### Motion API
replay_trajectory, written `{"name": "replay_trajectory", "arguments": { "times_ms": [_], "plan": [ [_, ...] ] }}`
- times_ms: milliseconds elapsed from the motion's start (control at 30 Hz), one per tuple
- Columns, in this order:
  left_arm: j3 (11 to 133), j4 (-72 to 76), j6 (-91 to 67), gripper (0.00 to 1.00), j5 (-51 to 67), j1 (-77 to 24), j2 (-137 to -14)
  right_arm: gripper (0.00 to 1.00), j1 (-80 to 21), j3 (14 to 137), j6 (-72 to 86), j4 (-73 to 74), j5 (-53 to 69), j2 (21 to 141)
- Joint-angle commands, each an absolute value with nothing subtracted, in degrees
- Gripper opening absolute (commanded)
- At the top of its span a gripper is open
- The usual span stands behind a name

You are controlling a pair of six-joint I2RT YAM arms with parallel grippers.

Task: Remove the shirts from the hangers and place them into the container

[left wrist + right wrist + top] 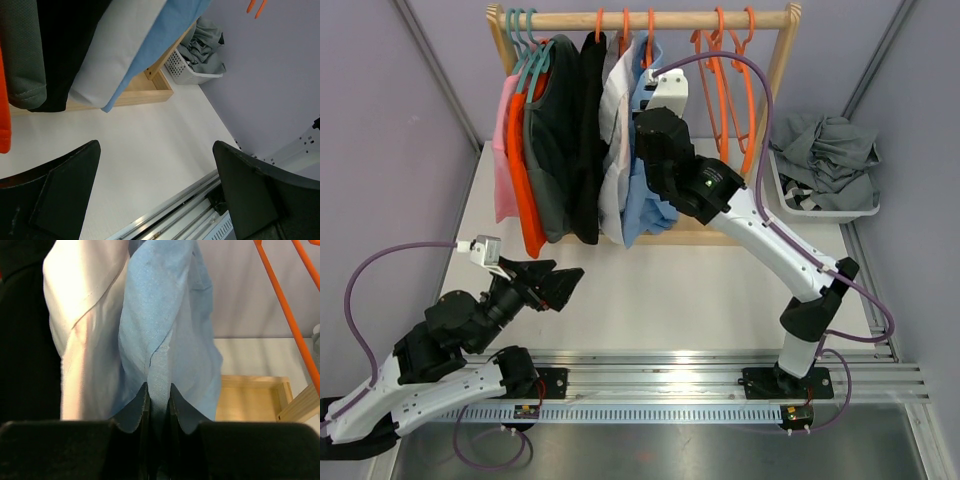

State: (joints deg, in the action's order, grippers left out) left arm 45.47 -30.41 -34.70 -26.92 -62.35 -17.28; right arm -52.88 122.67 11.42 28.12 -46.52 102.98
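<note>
Several shirts hang on the wooden rack: pink [503, 170], orange [527, 190], dark grey [550, 150], black [586, 140], white [615, 130] and light blue [645, 205]. My right gripper [159, 395] is shut on a fold of the light blue shirt [165, 315], pinched between both fingers high on the cloth. Beside it hangs the white shirt [85, 315]. Bare orange hangers [730, 90] hang to the right on the rail. The white container [820, 205] at the right holds a crumpled grey shirt [830, 150]. My left gripper [155, 165] stands open over the table, holding nothing.
Teal hangers [525, 40] carry the left-hand shirts. The rack's wooden base [145, 92] lies under the shirts. An orange hanger [285, 305] slants just right of my right gripper. Grey walls close in both sides, and a metal rail [720, 365] runs along the near edge.
</note>
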Motion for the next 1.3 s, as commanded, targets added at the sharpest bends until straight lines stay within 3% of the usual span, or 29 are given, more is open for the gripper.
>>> {"name": "replay_trajectory", "arguments": {
  "times_ms": [0, 233, 467, 567, 833, 1000, 1267],
  "plan": [
    [45.1, -29.0, -35.5, 0.99, -28.6, -62.6, -16.4, 0.00, -53.3, 121.0, 7.9, 24.5, -49.7, 97.9],
    [44.7, -28.0, -35.2, 0.99, -28.3, -62.7, -17.3, 0.00, -53.3, 110.8, -8.5, 12.3, -51.2, 87.1],
    [44.9, -25.8, -34.5, 0.99, -27.7, -62.7, -19.5, 0.00, -53.2, 109.1, -26.0, 2.4, -47.5, 80.9],
    [45.2, -25.0, -34.2, 0.99, -27.3, -62.6, -20.3, 0.00, -53.2, 110.0, -24.7, 5.9, -46.4, 78.8],
    [48.6, -22.9, -31.5, 0.99, -26.5, -62.7, -24.0, 0.00, -53.3, 110.2, -6.0, 33.5, -39.9, 70.5],
    [52.4, -19.5, -28.5, 0.99, -23.5, -62.6, -28.2, 0.00, -53.3, 110.4, 5.5, 50.6, -23.1, 63.3],
    [61.6, -10.6, -23.2, 0.99, -15.2, -62.6, -40.4, 0.00, -53.3, 104.2, 10.5, 59.8, -5.3, 53.9]
  ]
}}
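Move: The right hand already pinches the blue shirt's near edge. The open space in front of the rack where it takes the shirt is about 20 cm back, 16 cm right and 5 cm up. The blue shirt's hook on the rail is some 6 cm ahead, straight over it and 15 cm up. The white shirt hangs about 5 cm left, level with it and 10 cm lower; the nearest empty hanger is 11 cm right and 2 cm ahead. From the left hand, the blue shirt is some 25 cm ahead, 15 cm right and slightly higher. Rightward and up at first, drawing back a little, the right hand keeps its pinch on the blue shirt and tips up about 15 degrees to lift the hanger from the rail; then it pulls mainly back, away from the rack, sinking slightly, levelling and swinging 30 degrees counter-clockwise. Late on, the open left hand moves right and up towards the shirt, some 6 cm each way. ##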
